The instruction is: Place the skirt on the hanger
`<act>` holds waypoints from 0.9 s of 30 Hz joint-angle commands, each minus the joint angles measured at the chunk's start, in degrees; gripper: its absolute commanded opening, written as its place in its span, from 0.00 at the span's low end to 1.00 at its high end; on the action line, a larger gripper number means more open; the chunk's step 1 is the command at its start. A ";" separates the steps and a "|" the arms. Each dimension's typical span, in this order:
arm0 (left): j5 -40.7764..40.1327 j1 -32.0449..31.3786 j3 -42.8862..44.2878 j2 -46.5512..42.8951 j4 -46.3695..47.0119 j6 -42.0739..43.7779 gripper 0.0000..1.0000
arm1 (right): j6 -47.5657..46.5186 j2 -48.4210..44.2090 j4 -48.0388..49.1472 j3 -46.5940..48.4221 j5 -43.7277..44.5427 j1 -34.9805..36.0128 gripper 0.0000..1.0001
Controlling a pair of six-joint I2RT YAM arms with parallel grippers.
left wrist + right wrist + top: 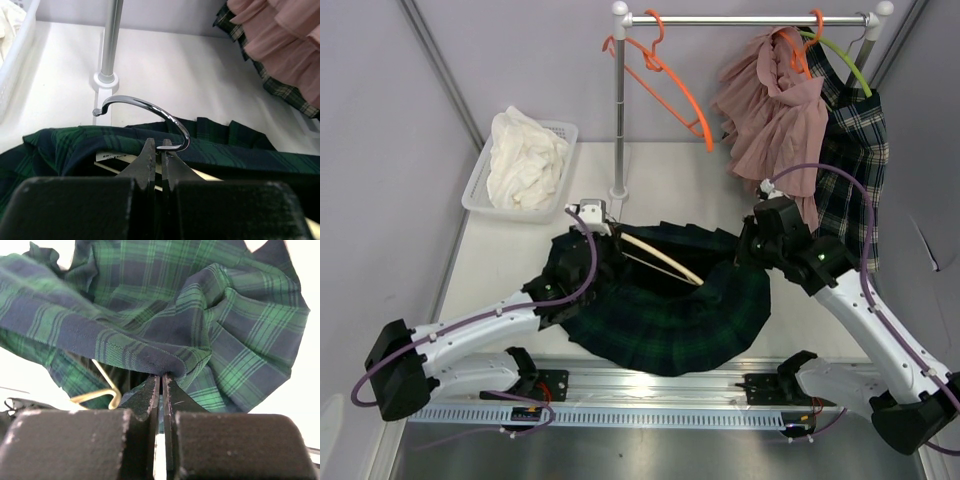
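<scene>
The dark green plaid skirt (pixel 670 320) lies spread on the table between both arms. A wooden hanger (pixel 660 258) with a chrome hook (pixel 150 106) sits partly inside the skirt's waist opening. My left gripper (pixel 161 147) is shut on the stem of that hook, at the skirt's left rear edge (pixel 592 222). My right gripper (pixel 161 377) is shut on the skirt's waistband (pixel 150 357), at the cloth's right side (pixel 752 250). One end of the hanger (pixel 102 392) shows under the lifted fabric in the right wrist view.
A clothes rack pole (pixel 619 110) stands behind the skirt, its base (pixel 106 80) close to the hook. On its rail (pixel 750 19) hang orange hangers (pixel 665 85), a pink garment (pixel 770 115) and a plaid one (pixel 855 160). A white basket (pixel 564 128) of white cloth sits back left.
</scene>
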 commanded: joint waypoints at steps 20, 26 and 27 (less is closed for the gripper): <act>-13.63 4.52 3.19 14.94 -4.17 -5.19 0.00 | 8.02 -5.25 3.10 -12.56 5.90 11.28 0.55; -13.10 4.52 2.40 15.91 -3.03 -5.37 0.00 | 9.61 -2.45 5.64 -13.08 7.49 17.62 0.67; -13.10 4.52 2.31 15.82 -2.85 -5.46 0.00 | 9.61 -1.83 7.48 -13.26 7.58 18.41 0.67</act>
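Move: The right fingers pinch the skirt's waistband; the hanger's free end sits some 8 cm left of them, 4 cm back and 6 cm lower, with the pink garment about 20 cm ahead, 6 cm right and 8 cm higher. From the left hand, which grips the hanger's neck, the waistband's left corner is roughly 9 cm left, 2 cm ahead and slightly lower; the rack post's foot is 15 cm straight ahead, some 16 cm below. The skirt's waistband, still stretched between the hands, is lowered, and the right fingers let go of it partway, opening to about two-thirds as that hand backs off roughly 6 cm and sinks as much, drifting left. The left hand keeps its pinch on the hanger neck, sinking about 7 cm and going forward, edging right before swinging left and turning some 15 degrees counter-clockwise. ##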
